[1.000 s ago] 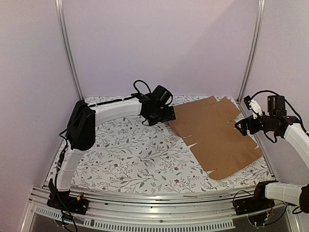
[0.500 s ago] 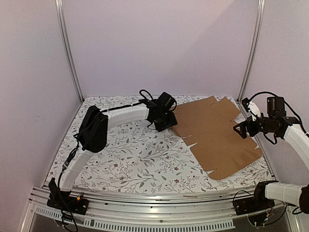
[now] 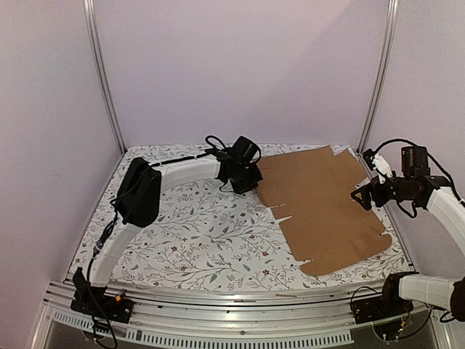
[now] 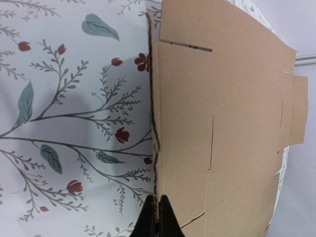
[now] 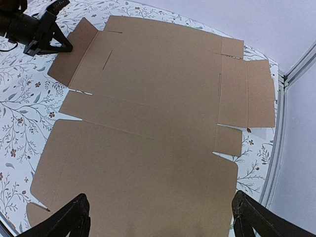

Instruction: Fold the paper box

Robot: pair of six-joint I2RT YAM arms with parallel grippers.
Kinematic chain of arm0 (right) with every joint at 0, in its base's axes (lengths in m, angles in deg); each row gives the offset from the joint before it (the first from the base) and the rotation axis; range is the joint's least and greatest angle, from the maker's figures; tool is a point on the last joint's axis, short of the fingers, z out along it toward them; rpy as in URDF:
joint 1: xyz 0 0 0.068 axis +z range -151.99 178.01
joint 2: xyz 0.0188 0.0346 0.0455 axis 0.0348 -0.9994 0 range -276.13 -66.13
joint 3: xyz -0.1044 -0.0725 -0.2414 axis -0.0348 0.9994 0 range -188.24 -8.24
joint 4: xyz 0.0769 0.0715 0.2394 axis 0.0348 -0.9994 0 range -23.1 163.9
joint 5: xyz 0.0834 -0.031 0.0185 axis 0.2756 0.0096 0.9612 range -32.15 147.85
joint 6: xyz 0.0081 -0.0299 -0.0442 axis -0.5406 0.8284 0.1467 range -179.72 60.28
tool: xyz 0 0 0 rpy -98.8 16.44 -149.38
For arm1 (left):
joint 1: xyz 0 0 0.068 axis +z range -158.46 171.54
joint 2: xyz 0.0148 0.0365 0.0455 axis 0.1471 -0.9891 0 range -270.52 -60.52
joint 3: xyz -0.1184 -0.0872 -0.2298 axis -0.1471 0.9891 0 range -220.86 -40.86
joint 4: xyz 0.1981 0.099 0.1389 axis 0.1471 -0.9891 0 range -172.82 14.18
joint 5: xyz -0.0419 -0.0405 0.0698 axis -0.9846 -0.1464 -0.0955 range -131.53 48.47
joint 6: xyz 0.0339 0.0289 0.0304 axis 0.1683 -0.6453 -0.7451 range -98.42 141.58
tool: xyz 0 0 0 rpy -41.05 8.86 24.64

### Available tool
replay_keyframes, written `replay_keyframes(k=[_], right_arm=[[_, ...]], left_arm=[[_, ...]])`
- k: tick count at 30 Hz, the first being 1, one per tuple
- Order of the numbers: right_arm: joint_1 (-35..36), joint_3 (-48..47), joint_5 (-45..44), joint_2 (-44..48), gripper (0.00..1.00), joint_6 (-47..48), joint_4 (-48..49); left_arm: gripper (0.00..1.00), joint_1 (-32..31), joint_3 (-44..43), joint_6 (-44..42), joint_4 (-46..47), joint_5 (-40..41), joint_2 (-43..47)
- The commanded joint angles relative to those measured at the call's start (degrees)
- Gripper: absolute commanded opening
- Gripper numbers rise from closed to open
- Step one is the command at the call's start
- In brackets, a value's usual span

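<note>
The paper box is a flat brown die-cut cardboard sheet with flaps and slits, lying on the right half of the table. My left gripper is at the sheet's left flap. In the left wrist view its jaws are shut on the flap's corrugated edge, with the paper box spreading away to the right. My right gripper hovers over the sheet's right side, apart from it. In the right wrist view its fingers stand wide open above the paper box, with nothing between them; the left gripper shows at top left.
A floral cloth covers the table. Pale walls and metal posts close in the back and sides, the right post close to the sheet's far corner. An aluminium rail runs along the near edge.
My left gripper moved right to the sheet's left flap and shut on its edge. The sheet shifted a little, its near corner sliding left. The right gripper stayed open and barely moved.
</note>
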Motion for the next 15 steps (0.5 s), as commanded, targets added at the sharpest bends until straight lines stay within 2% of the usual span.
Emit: replay_keyframes(k=[1,4,8,12,15], right_arm=[[0.22,0.88,1.29,-0.07,0.99,0.75,-0.94],[0.22,-0.06,2.55,0.34,0.99,-0.24,-1.55],[0.17,-4.20,8.41,1.14,0.99,-2.45,-5.56],[0.22,-11.07,13.53,-0.08,0.99,-2.35,-12.08],[0.22,-18.41,15.81,-2.96,0.99,-0.31,-18.99]], left_arm=[[0.00,1.89,5.46,-6.16,0.71,-1.61,5.42],[0.00,3.93,12.36,-11.90,0.78,-2.04,12.90],[0.00,7.51,26.61,-17.85,3.00,-4.67,23.87],[0.00,11.90,37.62,-21.98,4.85,-7.97,33.59],[0.00,13.92,41.70,-27.28,4.58,-9.88,38.16]])
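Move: Pinched in the left fingers already is the box's left flap, near its outer edge; the clear floral tabletop it is taken over lies about 15 cm to the left, 3 cm back and 4 cm below. The box's middle is some 19 cm right and 5 cm back of that hand, with the near panel about 21 cm right and 16 cm back, both about 4 cm lower. From the right hand, the gripped left flap lies roughly 31 cm left, 15 cm ahead and 14 cm below. Dragging the box by its left flap, the left hand sweeps left about 15 cm over the clear table, slow at first, then fast, rising some 7 cm on the way while its shut fingers keep their pinch. The open, empty right hand lifts about 5 cm and drifts a little left, touching nothing. ##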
